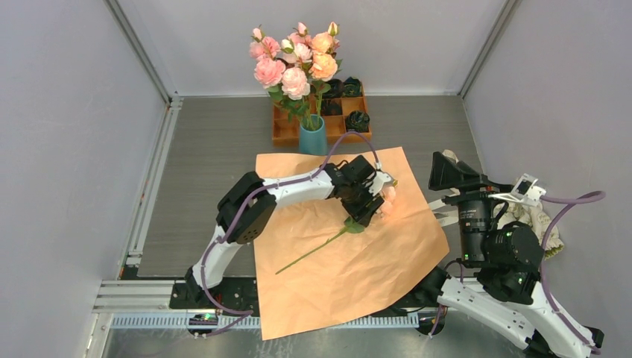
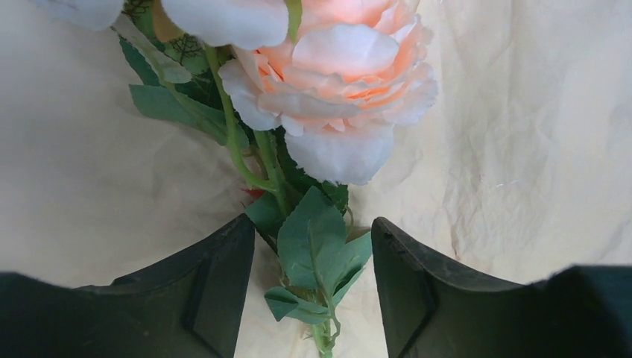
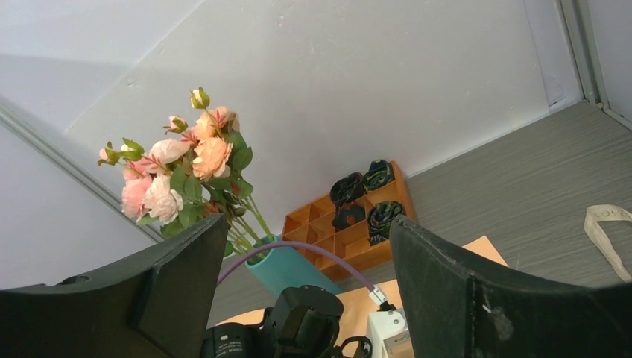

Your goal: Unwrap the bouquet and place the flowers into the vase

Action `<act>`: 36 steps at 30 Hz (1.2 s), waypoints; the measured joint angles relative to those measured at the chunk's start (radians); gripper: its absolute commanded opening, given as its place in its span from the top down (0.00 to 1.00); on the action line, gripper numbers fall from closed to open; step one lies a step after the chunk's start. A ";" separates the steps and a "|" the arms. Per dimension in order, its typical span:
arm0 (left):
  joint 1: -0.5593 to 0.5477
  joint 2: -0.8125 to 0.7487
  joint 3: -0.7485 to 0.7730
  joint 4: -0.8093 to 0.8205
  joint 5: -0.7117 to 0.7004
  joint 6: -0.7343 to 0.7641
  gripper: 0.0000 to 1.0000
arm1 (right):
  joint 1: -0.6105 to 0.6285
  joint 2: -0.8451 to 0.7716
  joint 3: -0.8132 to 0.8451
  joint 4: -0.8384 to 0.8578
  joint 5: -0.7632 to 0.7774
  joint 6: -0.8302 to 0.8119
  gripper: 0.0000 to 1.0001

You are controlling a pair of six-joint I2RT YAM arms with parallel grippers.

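One pink-peach rose (image 1: 387, 200) lies on the flat orange paper sheet (image 1: 335, 276), its thin stem (image 1: 309, 253) running toward the near left. My left gripper (image 1: 370, 200) hangs over it just to the near left of the bloom. In the left wrist view the rose (image 2: 343, 82) fills the top, and the left gripper (image 2: 313, 221) is open, its fingers either side of the stem and leaves without touching them. Several flowers (image 1: 294, 63) stand in the teal vase (image 1: 313, 138). My right gripper (image 1: 441, 195) is raised at the right, open and empty (image 3: 309, 222), facing the vase (image 3: 287, 268). No wrapped bouquet shows.
An orange wooden compartment tray (image 1: 283, 134) with dark lumps (image 1: 358, 119) stands behind the vase. A crumpled cream paper wad (image 1: 533, 216) lies behind the right arm, and a cream ribbon (image 3: 607, 231) lies on the grey table. Pale walls close in three sides.
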 measured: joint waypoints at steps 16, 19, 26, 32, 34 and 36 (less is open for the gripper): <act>-0.097 0.000 0.000 0.007 -0.353 -0.070 0.57 | 0.000 -0.011 -0.010 -0.022 0.000 0.031 0.15; -0.097 0.001 0.000 0.009 -0.384 -0.089 0.66 | 0.000 -0.032 -0.018 -0.037 0.001 0.042 0.15; -0.099 0.004 0.002 0.006 -0.438 -0.128 0.83 | 0.000 -0.068 -0.027 -0.059 0.010 0.052 0.15; -0.113 0.004 0.006 -0.003 -0.496 -0.154 0.93 | 0.000 -0.074 -0.027 -0.070 0.016 0.060 0.15; -0.114 0.004 0.009 -0.018 -0.535 -0.155 0.94 | 0.000 -0.074 -0.029 -0.076 0.016 0.066 0.15; -0.114 0.003 0.013 -0.039 -0.578 -0.155 0.95 | 0.000 -0.077 -0.031 -0.086 0.016 0.072 0.15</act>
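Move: The last flower's stem, just below its blossoms, lies almost between the left hand's open fingers, about 2 cm ahead and 1 cm below. Its blossoms are some 4 cm ahead and 4 cm to the right, and its lower leaves about 2 cm back and 4 cm left; the vase stands roughly 18 cm ahead, 16 cm left and a little higher. From the high right hand, that stem lies about 5 cm ahead, 13 cm left and far below, near 38 cm. The flower stem gets pinched just under the blossoms: the left hand sinks about 1 cm while its wrist turns counter-clockwise and its fingers swing steeper and tips-forward, some 30 degrees in all. It then slides forward along the stem as the fingers close from over half open to nearly shut, and ends with a short pull left, about 3 cm forward and 2 cm left overall. ##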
